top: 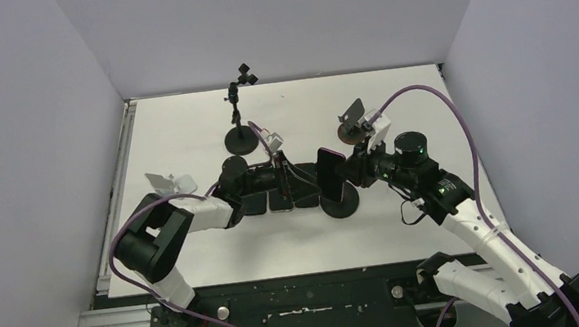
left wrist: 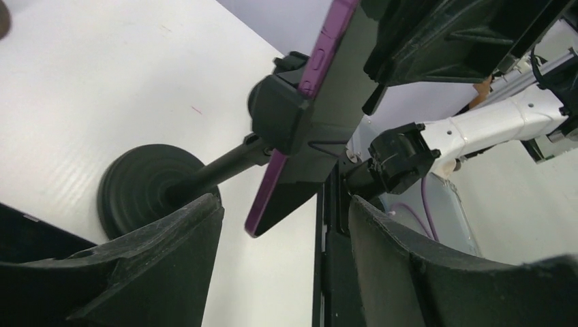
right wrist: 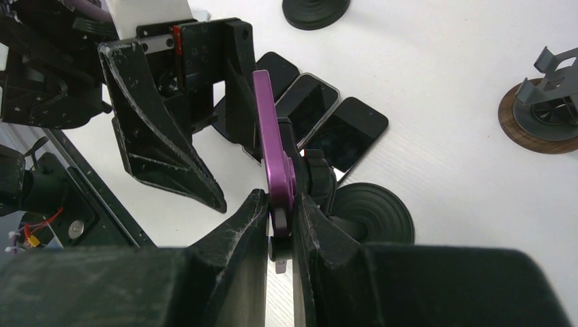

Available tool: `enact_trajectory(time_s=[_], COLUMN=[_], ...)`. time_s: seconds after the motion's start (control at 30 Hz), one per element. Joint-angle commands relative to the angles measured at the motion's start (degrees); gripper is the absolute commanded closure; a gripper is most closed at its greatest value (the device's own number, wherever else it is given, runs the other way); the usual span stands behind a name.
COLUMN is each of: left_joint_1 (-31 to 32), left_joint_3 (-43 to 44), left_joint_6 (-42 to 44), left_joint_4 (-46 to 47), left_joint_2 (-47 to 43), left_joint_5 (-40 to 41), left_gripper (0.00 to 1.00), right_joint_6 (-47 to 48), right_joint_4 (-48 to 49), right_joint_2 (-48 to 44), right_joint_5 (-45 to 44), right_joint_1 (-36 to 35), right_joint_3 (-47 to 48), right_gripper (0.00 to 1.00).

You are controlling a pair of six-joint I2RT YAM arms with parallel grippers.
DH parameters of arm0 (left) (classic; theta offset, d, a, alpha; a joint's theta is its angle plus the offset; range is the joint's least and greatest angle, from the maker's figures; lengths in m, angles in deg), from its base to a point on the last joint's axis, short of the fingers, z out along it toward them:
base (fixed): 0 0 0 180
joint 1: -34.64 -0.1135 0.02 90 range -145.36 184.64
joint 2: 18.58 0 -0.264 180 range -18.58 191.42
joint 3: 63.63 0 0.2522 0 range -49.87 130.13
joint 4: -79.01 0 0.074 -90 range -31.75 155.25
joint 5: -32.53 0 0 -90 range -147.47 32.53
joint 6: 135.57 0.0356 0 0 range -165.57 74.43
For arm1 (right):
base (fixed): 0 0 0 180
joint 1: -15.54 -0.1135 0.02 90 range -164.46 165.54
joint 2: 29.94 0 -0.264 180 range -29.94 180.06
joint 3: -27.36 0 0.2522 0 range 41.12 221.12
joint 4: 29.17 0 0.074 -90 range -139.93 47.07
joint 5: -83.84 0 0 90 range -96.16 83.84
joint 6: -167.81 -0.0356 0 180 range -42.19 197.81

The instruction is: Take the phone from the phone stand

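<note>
The phone, purple-cased with a dark screen, stands on edge in the clamp of the black phone stand. My right gripper is shut on the phone's near end, one finger on each face. In the top view the phone sits above the stand's round base, with the right gripper at its right side. My left gripper is just left of it. In the left wrist view the left gripper is open, and the phone's lower corner hangs just beyond its fingertips, untouched. The clamp grips the phone's edge.
Three dark phones lie flat side by side on the white table, under the left gripper. A black stand with a round base is at the back. A wood-based holder sits behind the right gripper.
</note>
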Motion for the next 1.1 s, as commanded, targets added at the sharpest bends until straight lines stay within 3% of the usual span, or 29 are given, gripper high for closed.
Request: enact_trajectory(time_s=[0.0,0.33,0.7,0.77,0.83,0.87,1.0,1.07], left_joint_1=[2.7,5.1,6.6,7.0,7.4,7.7,8.9,9.8], left_joint_3=[1.6,3.1,1.9,1.9,1.7,1.6,1.5,1.5], left_joint_6=[2.1,-0.3,0.3,1.1,2.2,2.9,5.8,7.2], left_joint_4=[0.2,5.5,10.2,10.0,8.7,8.4,4.6,2.9], left_joint_2=[-0.2,3.0,3.4,3.1,2.5,2.1,0.3,-0.6], left_joint_5=[0.0,1.6,9.9,11.9,14.5,15.6,20.2,22.7], left_gripper=[0.35,0.49,0.99,1.00,1.00,1.00,1.00,1.00], right_joint_6=[0.6,0.0,-0.8,-1.4,-1.6,-1.7,-2.2,-2.4], right_joint_4=[4.0,4.4,3.1,2.5,1.4,0.7,-3.2,-5.3], right_joint_2=[-0.2,1.5,3.9,3.7,3.4,3.4,3.2,3.5], right_joint_5=[1.5,2.1,-1.8,-3.2,-4.6,-5.3,-9.3,-11.7], right_joint_1=[0.5,0.5,0.9,0.9,0.9,0.9,0.8,0.7], right_joint_3=[0.5,1.7,4.1,4.5,5.1,5.6,8.4,10.2], right_gripper=[1.00,1.00,1.00,0.90,0.65,0.46,0.18,0.12])
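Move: The phone in its stand has its middle about 6 cm to the right of the left hand, roughly 1 cm ahead and 3 cm above it. From the right hand, which already pinches its right edge, it lies some 4 cm to the left, level ahead and in height. The stand's round base is about 3 cm ahead, 8 cm right and 15 cm below the left hand; the nearest lying phone is some 10 cm ahead, 2 cm left and 16 cm below that hand. Rightward about 4 cm, also easing back and a little down, the left hand brings its wide-open fingers over the phone's left edge and shuts them, pinching it near the bottom, just below the clamp jaw. The right hand, still gripping the right edge, then goes forward about 2.5 cm and slightly right, and its fingers open wide to release that edge, rising slightly at the last. ##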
